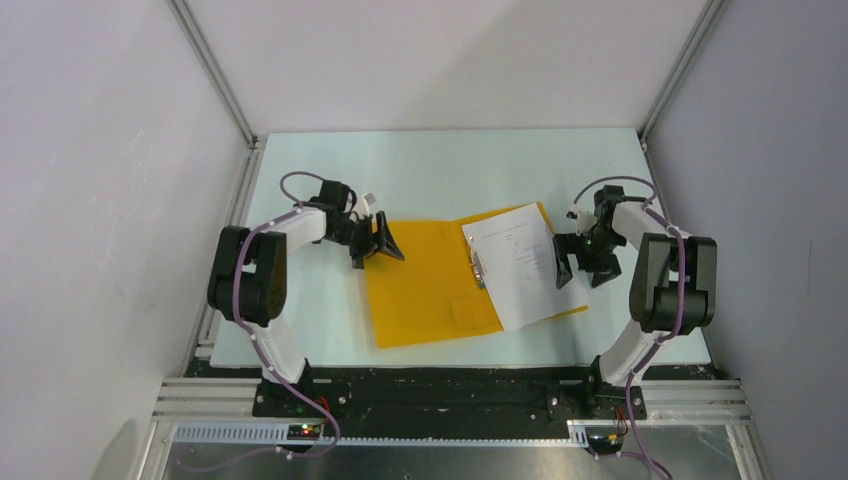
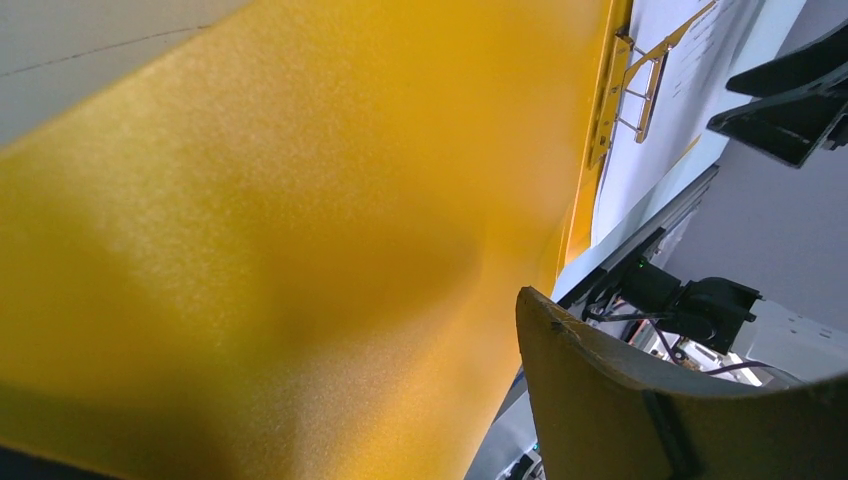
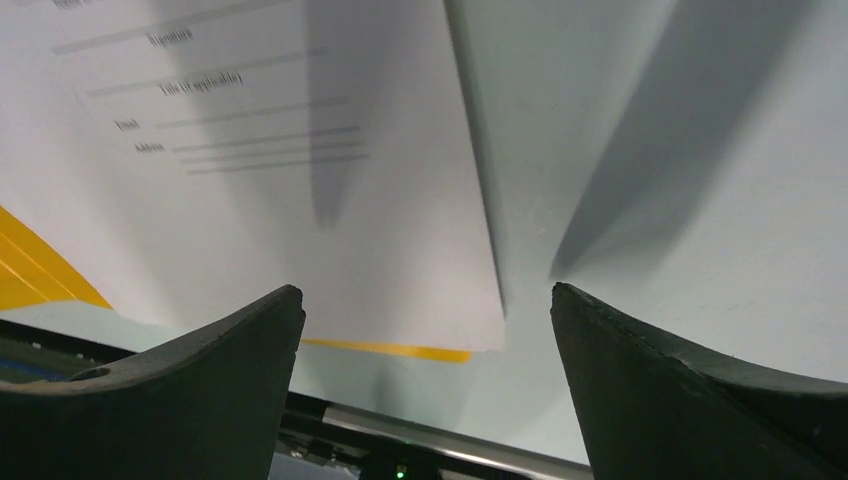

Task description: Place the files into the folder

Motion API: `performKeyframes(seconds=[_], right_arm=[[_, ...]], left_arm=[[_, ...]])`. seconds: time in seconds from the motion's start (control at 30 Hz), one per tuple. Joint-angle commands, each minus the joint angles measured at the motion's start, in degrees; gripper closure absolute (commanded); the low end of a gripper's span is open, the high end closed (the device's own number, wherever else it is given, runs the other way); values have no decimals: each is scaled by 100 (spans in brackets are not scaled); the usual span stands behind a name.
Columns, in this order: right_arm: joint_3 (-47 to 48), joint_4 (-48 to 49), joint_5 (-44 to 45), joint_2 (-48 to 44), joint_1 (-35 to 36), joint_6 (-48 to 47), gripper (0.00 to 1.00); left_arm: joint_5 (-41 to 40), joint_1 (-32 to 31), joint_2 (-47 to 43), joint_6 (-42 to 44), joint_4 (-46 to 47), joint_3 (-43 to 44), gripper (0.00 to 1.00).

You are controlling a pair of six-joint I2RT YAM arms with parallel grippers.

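Observation:
The orange-yellow folder [image 1: 425, 285] lies open and flat on the table. The files [image 1: 520, 265], white printed sheets, rest on its right half beside the metal clip [image 1: 478, 265]. My left gripper [image 1: 375, 245] is open at the far left corner of the left cover. In the left wrist view that cover [image 2: 300, 220] fills most of the picture, and only one finger [image 2: 620, 400] shows. My right gripper [image 1: 578, 265] stands open at the right edge of the files. In the right wrist view it [image 3: 425, 310] straddles the sheets' near corner [image 3: 300, 180] without touching them.
The pale table [image 1: 450, 165] is bare behind the folder. A black rail [image 1: 450, 385] with the arm bases runs along the near edge. White walls with metal frame posts [image 1: 215, 70] close in both sides.

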Motion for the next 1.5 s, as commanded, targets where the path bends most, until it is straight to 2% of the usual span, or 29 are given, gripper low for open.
performKeyframes(seconds=[0.0,0.4,0.57,0.77,0.87,0.9,0.93,1.1,1.2,1.33,1.4,1.43,1.47], right_arm=[[-231,-170,-67,-183,80,141,1],[-444,-300,-165,-387,586,946,1],[-501,-288,91,-513,890,1396,1],[-498,-221,269,-496,763,1243,1],[-303,-374,292,-517,393,1060,0],[-234,-437,255,-527,321,914,0],[-35,-566,140,-557,218,828,0],[725,-771,-245,-708,298,177,0],[867,-399,-576,-788,496,-57,5],[888,411,-975,-706,894,67,13],[888,696,-1162,-522,1036,230,26],[900,812,-1324,-353,1072,310,42],[932,871,-1392,-252,1082,533,55]], left_arm=[[192,-64,-278,-111,137,-47,28],[243,-193,-370,-103,199,-122,28],[252,-243,-383,-91,210,-106,28],[83,-239,-442,-110,216,-108,24],[-261,-169,-587,-66,81,-76,15],[-383,-102,-676,39,-75,-3,5],[-677,-50,-737,110,-156,47,3],[-2208,377,-1275,827,-600,658,0],[-2495,380,-1471,1250,-604,1233,0],[-1842,120,-1198,1103,-569,1909,0],[-1260,-93,-887,840,-516,2151,0],[-956,-177,-771,726,-473,2218,0],[-657,-344,-507,455,-341,2344,1]])
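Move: The file lies in the open folder, its middle about 13 cm left of the right hand and 5 cm ahead, some 4 cm lower. From that hand the folder's clip is 26 cm left and 4 cm ahead, and the folder's near right corner 5 cm back and 2 cm right. The left hand is at the folder's left cover, whose middle lies 6 cm back, 12 cm right; from this hand the file is about 37 cm right and 2 cm back. Right hand pushes back-left about 4 cm at the file's edge, then lifts; left opens, rising 14 cm off the folder. ##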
